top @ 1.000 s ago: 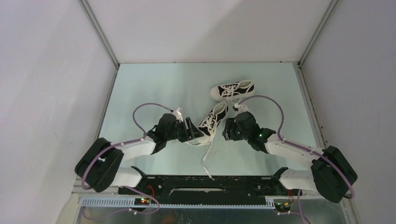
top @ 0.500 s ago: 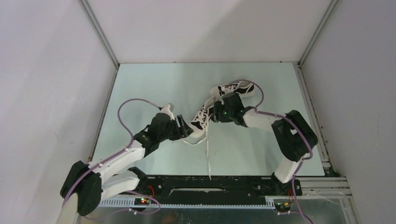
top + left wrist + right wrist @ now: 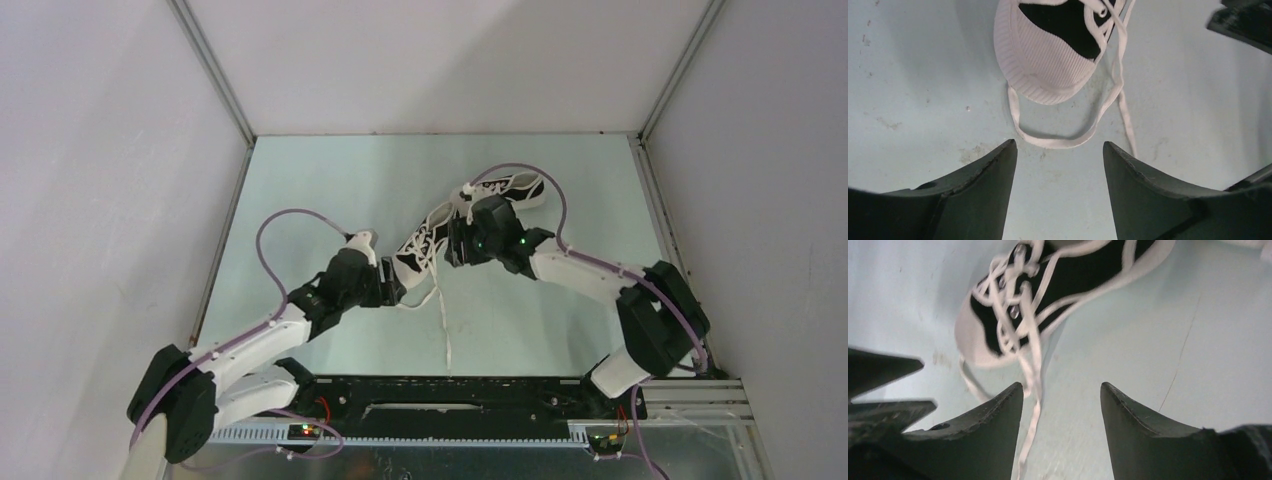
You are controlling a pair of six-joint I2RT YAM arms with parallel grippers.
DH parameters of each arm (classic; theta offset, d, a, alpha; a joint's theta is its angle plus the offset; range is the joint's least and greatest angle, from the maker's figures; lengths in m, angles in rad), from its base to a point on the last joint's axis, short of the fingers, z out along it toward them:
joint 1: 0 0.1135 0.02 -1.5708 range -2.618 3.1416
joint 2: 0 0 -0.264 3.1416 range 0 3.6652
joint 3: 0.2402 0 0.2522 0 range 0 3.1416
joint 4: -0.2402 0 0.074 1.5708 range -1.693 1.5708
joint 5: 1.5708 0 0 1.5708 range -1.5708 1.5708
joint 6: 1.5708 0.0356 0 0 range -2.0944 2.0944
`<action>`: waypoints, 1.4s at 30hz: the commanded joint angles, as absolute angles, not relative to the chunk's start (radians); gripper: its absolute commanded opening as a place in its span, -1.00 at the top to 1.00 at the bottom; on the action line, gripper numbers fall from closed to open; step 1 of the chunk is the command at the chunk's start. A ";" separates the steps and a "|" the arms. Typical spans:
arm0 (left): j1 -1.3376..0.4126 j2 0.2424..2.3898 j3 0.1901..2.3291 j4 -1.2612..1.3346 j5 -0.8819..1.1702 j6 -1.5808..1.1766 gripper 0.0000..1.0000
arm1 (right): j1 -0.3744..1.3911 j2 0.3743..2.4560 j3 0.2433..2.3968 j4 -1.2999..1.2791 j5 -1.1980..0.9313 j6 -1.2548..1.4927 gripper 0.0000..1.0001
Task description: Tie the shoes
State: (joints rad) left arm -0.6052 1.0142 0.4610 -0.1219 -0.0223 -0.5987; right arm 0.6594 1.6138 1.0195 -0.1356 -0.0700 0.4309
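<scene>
Two black canvas shoes with white soles lie on the table. The near shoe [image 3: 420,250] lies slantwise with its white toe cap [image 3: 1048,65] towards my left gripper [image 3: 397,290]. That gripper [image 3: 1059,147] is open and empty, just short of a lace loop [image 3: 1058,140] on the table. My right gripper [image 3: 453,245] hovers open beside the shoe's right flank; in its own view the laced upper [image 3: 1048,290] lies ahead, and a loose lace [image 3: 1035,405] runs past the left finger. The far shoe [image 3: 525,186] is partly hidden behind the right arm.
A long lace end [image 3: 445,330] trails from the near shoe towards the table's near edge. White walls enclose the pale green table [image 3: 320,190] on three sides. Each wrist view catches the other gripper's fingers [image 3: 1243,22] [image 3: 883,375].
The right arm moved a little left and forward beside the near shoe. That shoe slid left. The left arm drew back, its gripper backing slightly left and opening a little.
</scene>
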 commanded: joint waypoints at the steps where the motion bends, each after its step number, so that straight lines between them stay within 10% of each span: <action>1: -0.669 1.072 0.525 -0.145 -0.097 -0.500 -0.39 | 0.754 1.495 0.911 -0.187 -0.026 0.408 -0.20; 23: -0.811 1.399 0.599 -0.058 -0.039 -0.399 -0.33 | 1.079 1.659 0.838 -0.250 0.259 0.631 0.00; 26: -0.823 1.424 0.603 -0.046 -0.026 -0.389 -0.33 | 1.085 1.655 0.837 -0.315 0.315 0.646 0.87; 33: -0.882 1.507 0.663 -0.087 -0.076 -0.315 -0.32 | 1.013 1.462 0.752 -0.368 0.399 0.615 1.00; 42: -0.957 1.684 0.846 -0.253 -0.212 -0.290 0.71 | 0.787 1.170 0.699 -0.395 0.255 0.515 1.00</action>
State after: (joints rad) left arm -0.9432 1.6199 0.8089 -0.1394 -0.1665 -0.3050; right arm 0.8627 1.2827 0.7074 -0.3832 0.3183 0.5751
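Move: Behind the right hand, about 14 cm back, 2 cm to its left and 9 cm below, lies the stretch of the near shoe's long lace that it goes for; the near shoe is some 8 cm to this hand's left, 1 cm ahead, and the far shoe 13 cm ahead, 6 cm right. The left hand goes for the lace loop by the toe, about 8 cm to its right, 1 cm back and 7 cm below; the near shoe is 10 cm ahead, 7 cm right. Drawing back about 14 cm and sinking to the table, the right hand shuts its fingers on the long lace, then carries it some 10 cm right, rising and edging forward. The left hand, open, dips slightly back, right and down beside the toe, then slides on right, turning clockwise some 25 degrees while its left side rises and its fingers close around the lace loop, not yet fully shut. ##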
